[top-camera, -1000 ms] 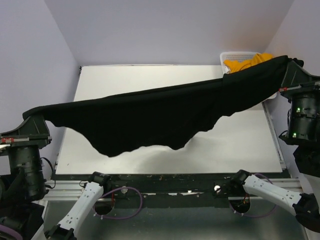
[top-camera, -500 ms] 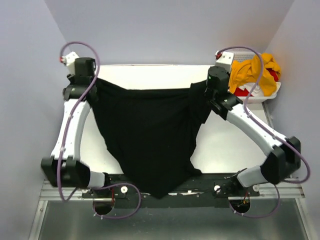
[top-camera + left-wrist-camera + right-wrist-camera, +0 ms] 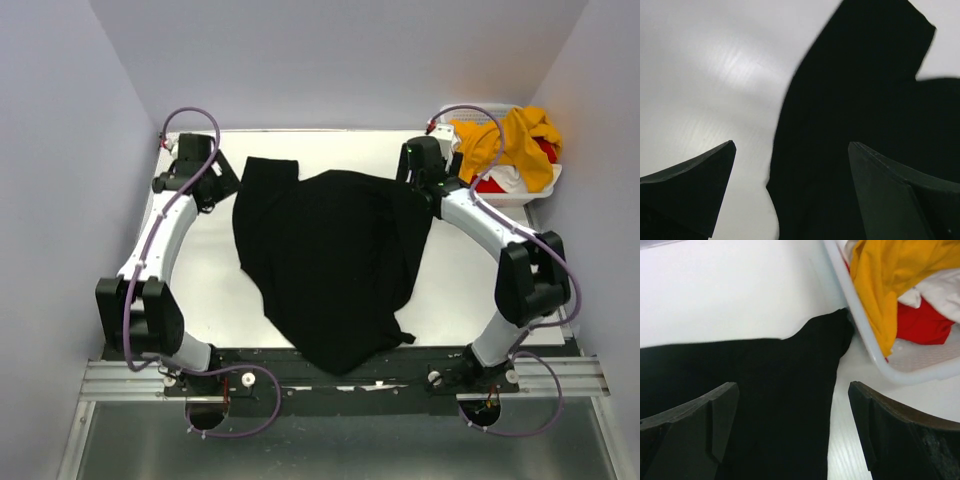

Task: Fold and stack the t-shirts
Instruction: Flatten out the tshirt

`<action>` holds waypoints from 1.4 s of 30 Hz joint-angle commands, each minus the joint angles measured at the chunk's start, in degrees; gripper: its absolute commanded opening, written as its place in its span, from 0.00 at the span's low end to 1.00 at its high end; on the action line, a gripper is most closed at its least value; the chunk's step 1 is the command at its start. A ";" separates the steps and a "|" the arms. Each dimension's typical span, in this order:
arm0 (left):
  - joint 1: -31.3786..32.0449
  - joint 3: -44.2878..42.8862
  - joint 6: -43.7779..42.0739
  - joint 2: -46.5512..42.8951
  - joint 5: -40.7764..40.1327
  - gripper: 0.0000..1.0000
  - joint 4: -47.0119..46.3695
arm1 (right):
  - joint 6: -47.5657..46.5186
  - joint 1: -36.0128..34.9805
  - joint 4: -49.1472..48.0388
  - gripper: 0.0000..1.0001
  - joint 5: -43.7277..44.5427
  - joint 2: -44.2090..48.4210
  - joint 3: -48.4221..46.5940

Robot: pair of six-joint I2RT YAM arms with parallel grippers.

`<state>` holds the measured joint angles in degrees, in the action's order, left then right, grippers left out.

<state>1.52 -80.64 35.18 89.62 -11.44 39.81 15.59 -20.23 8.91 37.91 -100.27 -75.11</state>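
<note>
The large black t-shirt (image 3: 330, 255) lies spread and rumpled on the white table (image 3: 470, 270), its lower tip reaching over the near edge. My left gripper (image 3: 225, 187) is open just above the shirt's far-left sleeve, and cloth (image 3: 855, 100) shows between its fingers (image 3: 690, 190), untouched. My right gripper (image 3: 418, 185) is open over the far-right sleeve (image 3: 765, 395), with nothing gripped. The mustard-yellow (image 3: 505, 140), red (image 3: 920, 322) and white (image 3: 945, 290) t-shirts are heaped in the basket.
The white slatted basket (image 3: 520, 197) stands at the far right corner; its rim (image 3: 865, 347) is close to my right gripper. Purple walls enclose the table on three sides. Bare tabletop (image 3: 705, 75) lies left of the black shirt.
Both grippers carried the black shirt to the far side and opened. The shirt has dropped from their hold and now lies on the table.
</note>
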 commanded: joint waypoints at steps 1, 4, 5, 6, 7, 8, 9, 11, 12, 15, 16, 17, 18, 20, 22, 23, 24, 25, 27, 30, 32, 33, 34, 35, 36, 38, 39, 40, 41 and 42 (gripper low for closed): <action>5.63 11.35 1.35 -10.79 10.45 0.99 -8.25 | 4.66 -0.30 1.55 1.00 -15.16 9.81 6.89; 11.29 17.43 1.38 -14.61 14.21 0.99 -10.63 | 8.22 -0.84 2.26 1.00 -24.38 15.61 12.61; 13.20 19.79 1.14 -15.76 15.24 0.99 -11.61 | 9.31 -1.57 2.42 1.00 -26.82 17.56 14.92; 15.29 21.64 1.28 -16.61 15.63 0.99 -12.67 | 9.66 -2.52 2.43 1.00 -28.50 19.05 16.80; 16.75 23.64 2.02 -17.54 15.32 0.99 -13.23 | 9.60 -3.85 2.79 1.00 -29.79 20.74 18.84; 18.00 25.08 3.15 -18.24 15.10 0.99 -13.74 | 9.65 -5.26 3.59 1.00 -30.15 22.06 20.20; 18.63 26.76 3.39 -19.01 15.41 0.99 -15.04 | 10.13 -7.36 4.51 1.00 -30.13 23.38 21.49; 19.13 29.37 3.33 -19.70 15.37 0.99 -17.43 | 12.13 -11.72 5.42 1.00 -29.53 25.40 23.68; 19.14 30.12 3.63 -19.63 14.63 0.99 -18.00 | 13.57 -14.18 5.42 1.00 -29.58 25.94 24.69; 19.14 30.25 3.51 -17.12 14.07 0.99 -18.88 | 19.19 -18.63 6.38 1.00 -30.37 24.89 27.12; 19.08 29.95 3.43 -15.74 14.48 0.99 -19.20 | 21.44 -19.22 5.91 1.00 -30.75 24.02 28.67; 19.08 29.49 3.41 -14.38 15.18 0.99 -19.49 | 22.89 -19.36 5.10 1.00 -30.96 23.10 30.24; 19.13 29.16 3.41 -12.82 15.90 0.99 -19.77 | 24.20 -19.35 4.48 1.00 -30.73 21.90 31.29; 19.14 28.75 3.40 -10.25 17.00 0.99 -20.54 | 24.86 -19.39 4.55 1.00 -29.54 19.37 31.95; 19.14 28.42 3.43 -8.10 17.40 0.99 -20.89 | 24.10 -19.34 4.43 1.00 -28.18 17.69 31.85; 19.14 28.43 3.49 -7.22 17.67 0.99 -21.17 | 23.77 -19.38 4.17 1.00 -27.55 16.89 31.86; 19.14 28.52 3.75 -6.11 17.80 0.99 -21.42 | 23.56 -19.40 3.51 1.00 -26.74 16.26 31.92; 19.14 28.52 3.97 -5.23 17.97 0.99 -21.49 | 23.70 -19.32 2.97 1.00 -25.43 15.50 31.85; 19.14 28.61 4.58 -3.01 19.45 0.99 -21.87 | 24.58 -19.32 2.31 1.00 -21.25 13.64 31.17; 19.22 30.01 5.23 -1.45 22.78 0.99 -23.17 | 25.57 -19.05 4.06 1.00 -16.11 9.04 27.72; 19.22 30.83 5.62 -1.04 22.00 0.99 -22.82 | 24.84 -19.06 4.00 1.00 -16.95 6.15 25.44; 19.22 31.06 5.97 -1.08 21.04 0.99 -22.19 | 24.06 -19.00 3.31 1.00 -19.15 4.94 24.60; 19.22 31.07 6.04 -1.03 19.84 0.99 -21.85 | 23.09 -19.04 1.94 1.00 -22.00 3.70 24.10; 19.22 30.81 5.79 -0.88 19.13 0.99 -21.59 | 22.87 -19.03 0.01 1.00 -25.77 2.95 24.09; 19.14 30.26 5.62 -0.47 18.28 0.99 -21.07 | 22.62 -19.16 -2.20 1.00 -28.79 1.95 24.33; 18.86 28.03 4.58 1.12 17.08 0.99 -19.27 | 22.13 -19.52 -7.78 1.00 -36.71 0.25 25.09; 18.37 26.45 4.08 2.13 16.88 0.99 -18.26 | 22.73 -19.85 -10.06 1.00 -39.29 -0.73 24.91; 17.53 25.24 4.11 3.34 16.66 0.99 -17.34 | 23.29 -20.18 -10.91 1.00 -40.24 -1.76 24.35; 16.48 23.59 4.34 4.38 17.14 0.99 -16.50 | 23.47 -20.70 -10.87 1.00 -40.41 -2.94 23.09; 15.03 22.27 4.37 5.56 18.49 0.99 -15.82 | 23.74 -21.62 -10.48 1.00 -40.22 -3.89 21.81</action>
<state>20.08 -52.62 40.07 91.13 7.29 20.62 37.54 -39.51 1.85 8.82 -97.76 -51.90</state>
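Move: The black t-shirt lies spread between the open grippers. Its middle is about 32 cm to the left gripper's right, 16 cm back and 16 cm below; its left sleeve is some 14 cm ahead and 12 cm right. From the right gripper the shirt's middle is about 26 cm left, 22 cm back and 15 cm lower; the right sleeve tip is roughly 5 cm ahead and 7 cm right, and the clothes basket 10 cm ahead and 24 cm right. Bring both wide-open grippers inward over the t-shirt: the left some 17 cm right and 10 cm back, swivelling clockwise, then down onto the shirt's left half; the right back about 20 cm and left, then down, fingers tipping steeper. Once the right fingertips are low on the cloth, slide them forward and left about 5 cm each way. ##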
